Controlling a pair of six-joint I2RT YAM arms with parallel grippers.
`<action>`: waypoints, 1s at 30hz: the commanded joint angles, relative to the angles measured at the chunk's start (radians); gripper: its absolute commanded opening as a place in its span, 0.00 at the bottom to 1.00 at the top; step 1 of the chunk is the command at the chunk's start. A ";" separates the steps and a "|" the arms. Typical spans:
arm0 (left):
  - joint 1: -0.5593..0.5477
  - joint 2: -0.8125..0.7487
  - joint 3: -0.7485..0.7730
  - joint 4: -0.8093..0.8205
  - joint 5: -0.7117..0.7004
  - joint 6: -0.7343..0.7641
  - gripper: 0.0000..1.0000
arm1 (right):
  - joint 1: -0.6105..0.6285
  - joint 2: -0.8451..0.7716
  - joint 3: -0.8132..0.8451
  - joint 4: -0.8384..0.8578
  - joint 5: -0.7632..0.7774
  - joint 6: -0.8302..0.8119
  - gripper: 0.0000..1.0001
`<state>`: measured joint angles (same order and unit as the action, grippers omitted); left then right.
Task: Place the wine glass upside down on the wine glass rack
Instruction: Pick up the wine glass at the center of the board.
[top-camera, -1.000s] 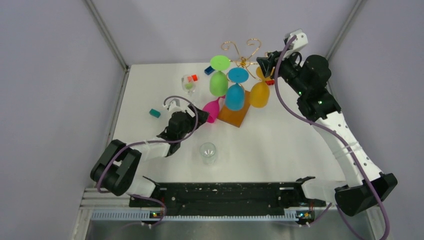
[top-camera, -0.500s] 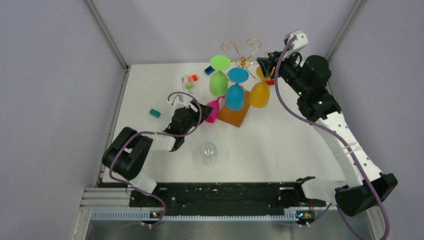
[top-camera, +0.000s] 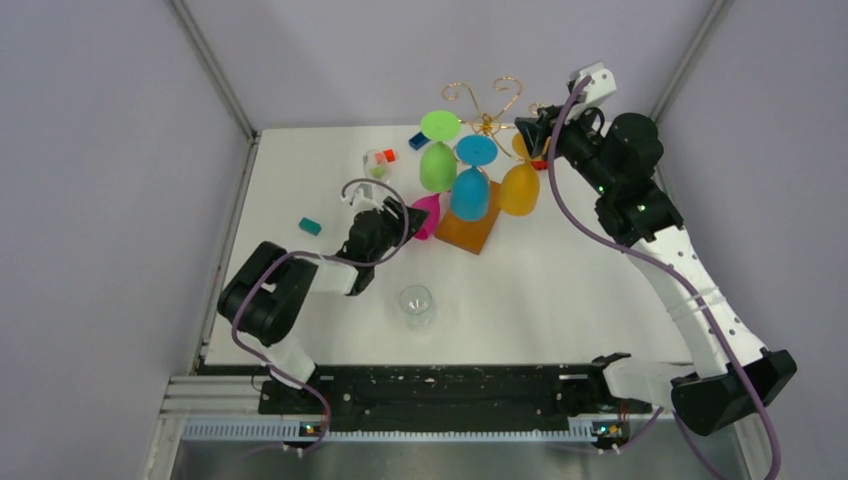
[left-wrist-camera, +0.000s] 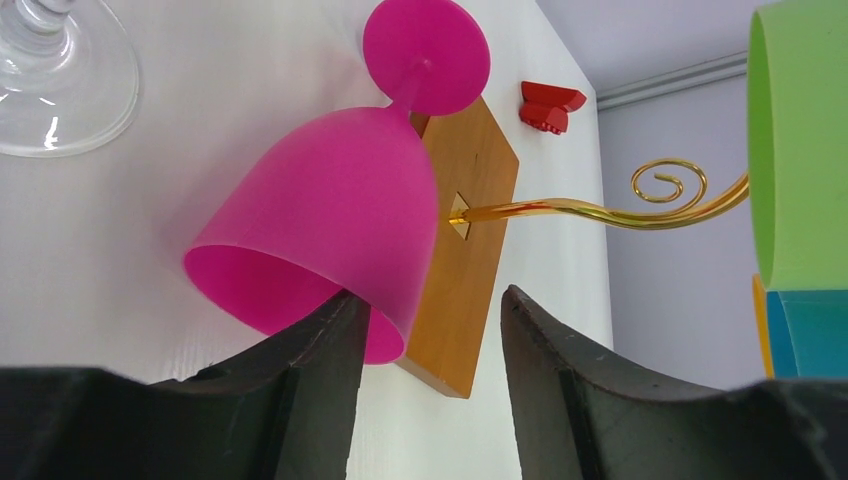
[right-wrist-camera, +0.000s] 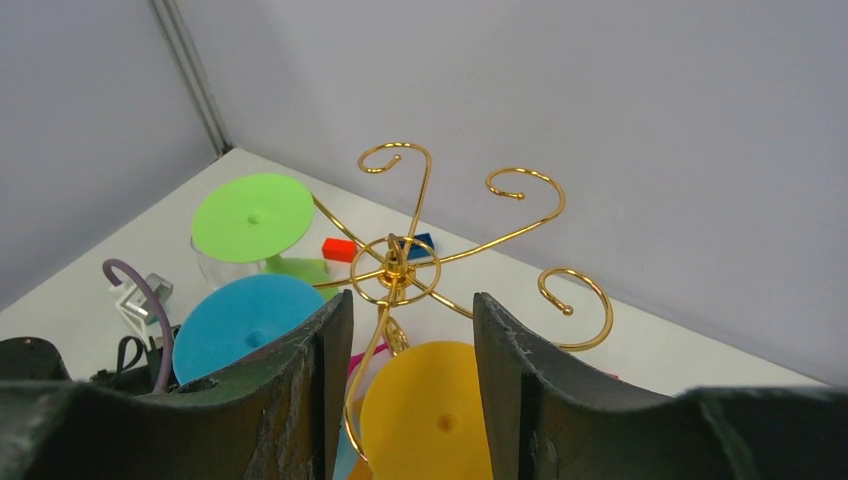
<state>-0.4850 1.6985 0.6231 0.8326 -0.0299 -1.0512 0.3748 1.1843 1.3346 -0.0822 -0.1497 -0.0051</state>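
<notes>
A pink wine glass (top-camera: 427, 215) lies on its side on the table, foot against the wine glass rack's wooden base (top-camera: 468, 232). My left gripper (top-camera: 398, 215) is at its mouth. In the left wrist view the left finger (left-wrist-camera: 320, 340) covers the pink glass's (left-wrist-camera: 330, 210) rim and the right finger (left-wrist-camera: 540, 340) stands apart, so my left gripper (left-wrist-camera: 430, 300) is open. The gold rack (top-camera: 485, 105) carries green (top-camera: 437, 160), blue (top-camera: 470, 190) and yellow (top-camera: 519, 185) glasses upside down. My right gripper (top-camera: 527, 128) hovers open to the right of the rack hub (right-wrist-camera: 400, 265), above the yellow foot (right-wrist-camera: 430, 410).
One clear glass (top-camera: 416, 305) stands in front of the left arm. A second clear glass (top-camera: 377, 165) stands at the back left. A teal block (top-camera: 310, 227), a red block (top-camera: 389, 155) and a blue block (top-camera: 417, 140) lie on the table. Grey walls enclose the back and sides.
My left arm has reached forward to the pink glass's mouth and its jaws have narrowed. The right arm and the hung glasses have not moved.
</notes>
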 joint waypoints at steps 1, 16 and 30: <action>0.005 0.017 0.042 0.064 -0.013 0.015 0.55 | -0.007 -0.030 -0.002 0.009 0.004 -0.019 0.47; 0.005 0.094 0.066 0.107 -0.045 0.021 0.32 | -0.007 -0.029 -0.003 0.004 -0.004 -0.023 0.48; 0.005 0.073 0.043 0.164 -0.041 0.071 0.06 | -0.008 -0.023 -0.008 0.008 -0.006 -0.024 0.48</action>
<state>-0.4850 1.7916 0.6579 0.9352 -0.0681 -1.0157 0.3748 1.1843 1.3346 -0.0975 -0.1513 -0.0196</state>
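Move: The pink wine glass lies on its side, its upper rim right at the open fingers of my left hand. Its middle is about 4 cm ahead, 1 cm right and 5 cm below. The rack's wooden base sits about 4 cm ahead, 9 cm right and 10 cm down; the hanging green glass is some 3 cm ahead, 3 cm right and 12 cm up; the clear glass stands 7 cm ahead and 9 cm left, 2 cm lower. From my right hand the pink glass lies roughly 5 cm ahead, 16 cm left and 37 cm down. I close my left fingers from about half open to nearly shut, pinching the pink glass by the upper edge of its rim, one finger inside the bowl and one outside. Meanwhile the hand dips about 2 cm onto the rim and then comes back up by 1.5 cm, easing about 2 cm forward in all. ##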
